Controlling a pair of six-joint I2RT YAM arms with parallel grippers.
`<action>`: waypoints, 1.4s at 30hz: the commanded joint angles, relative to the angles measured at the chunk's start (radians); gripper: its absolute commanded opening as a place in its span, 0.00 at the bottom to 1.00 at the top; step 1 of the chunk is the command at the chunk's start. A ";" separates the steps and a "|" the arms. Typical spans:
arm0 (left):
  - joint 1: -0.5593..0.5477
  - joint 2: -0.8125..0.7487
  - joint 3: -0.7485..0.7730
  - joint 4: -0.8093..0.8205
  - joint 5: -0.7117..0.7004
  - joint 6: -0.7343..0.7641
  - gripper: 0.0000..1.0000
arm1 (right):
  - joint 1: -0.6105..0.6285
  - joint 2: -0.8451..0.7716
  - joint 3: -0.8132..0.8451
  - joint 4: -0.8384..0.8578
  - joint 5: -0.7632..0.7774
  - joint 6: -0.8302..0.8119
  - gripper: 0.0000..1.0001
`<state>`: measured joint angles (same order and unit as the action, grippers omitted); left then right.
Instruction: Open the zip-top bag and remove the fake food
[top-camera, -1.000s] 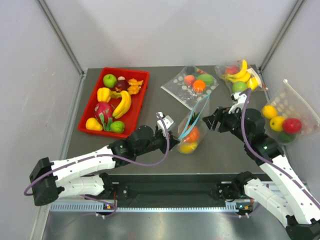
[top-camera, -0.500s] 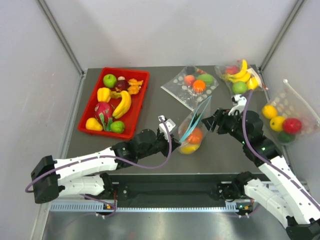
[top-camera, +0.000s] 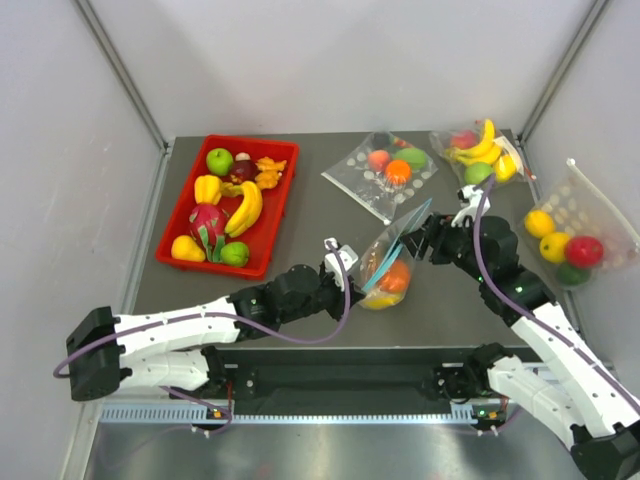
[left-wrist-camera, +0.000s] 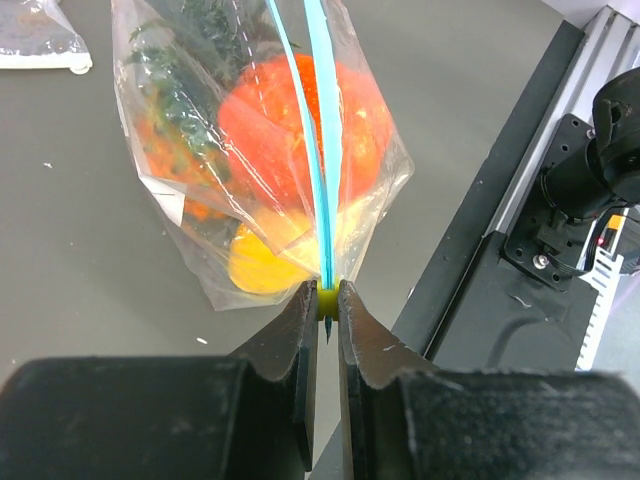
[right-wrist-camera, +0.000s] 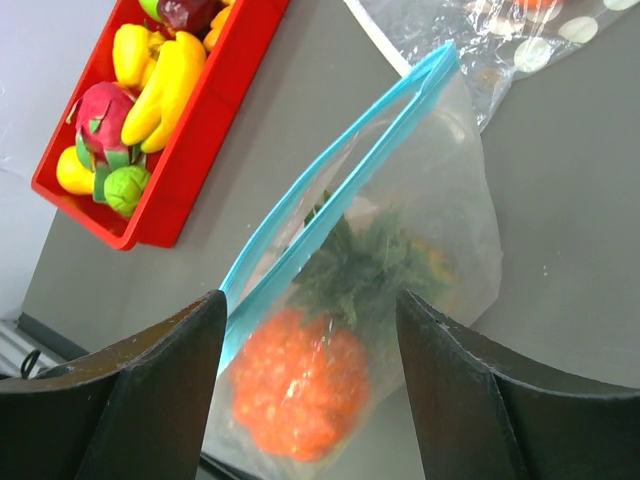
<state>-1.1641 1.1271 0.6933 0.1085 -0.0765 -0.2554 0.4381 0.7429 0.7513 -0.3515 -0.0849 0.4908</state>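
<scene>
The zip-top bag (top-camera: 386, 266) stands in the table's middle front, its teal zip strip (top-camera: 402, 238) running up and back. Inside it are fake food pieces: a round orange fruit (left-wrist-camera: 300, 130), a yellow fruit (left-wrist-camera: 262, 262) and a green crown (right-wrist-camera: 370, 265). My left gripper (top-camera: 352, 276) is shut on the near end of the zip strip (left-wrist-camera: 322, 150), pinching it at a small yellow-green piece between the jaws (left-wrist-camera: 327, 292). My right gripper (top-camera: 426, 238) is open, its fingers either side of the bag's far side (right-wrist-camera: 310, 330); I cannot tell whether it touches the bag.
A red tray (top-camera: 281, 214) with bananas, dragon fruit and apples sits back left. A dotted bag of fruit (top-camera: 385, 170) lies back centre, a banana bag (top-camera: 480, 150) back right, another fruit bag (top-camera: 575, 235) at the right edge. A black rail (left-wrist-camera: 520, 230) runs along the front.
My left arm has barely moved, with the bag's zip end in its jaws, and the bag has barely shifted. My right gripper has edged closer to the bag's top.
</scene>
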 joint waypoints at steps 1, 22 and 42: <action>-0.008 -0.004 -0.002 0.053 -0.031 0.013 0.00 | -0.004 0.019 0.023 0.069 0.028 -0.004 0.68; -0.040 -0.001 0.087 0.050 -0.104 0.113 0.55 | -0.001 0.038 -0.026 0.042 0.048 -0.044 0.00; 0.096 0.226 0.376 0.062 -0.029 -0.025 0.77 | 0.005 -0.056 -0.041 0.009 0.008 -0.060 0.00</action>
<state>-1.0672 1.3293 1.0363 0.1123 -0.1673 -0.2424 0.4404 0.7128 0.6998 -0.3664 -0.0620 0.4450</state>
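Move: My right hand goes for the bag's right zip lip, about 2 cm ahead, level sideways and 4 cm below. The pumpkin inside is roughly 5 cm back, 3 left and 12 below that hand; the flat fruit bag lies some 20 cm ahead, 5 left, 18 below. My left hand, pinching the near zip end, next makes for the left zip lip, around 9 cm ahead, 7 right and 1 higher; the yellow fruit is about 2 ahead, 5 right, 9 below. I dip my right hand about 4 cm, slightly forward, and shut its fingers on the right zip lip, then keep that pinch while drawing up and back a couple of centimetres. With the lip held, I open my left fingers, let go of the near zip end and lift some 12 cm in a forward arc, then sink about 4 cm, fingers wide, over the left lip, swinging counter-clockwise about 10 degrees. ##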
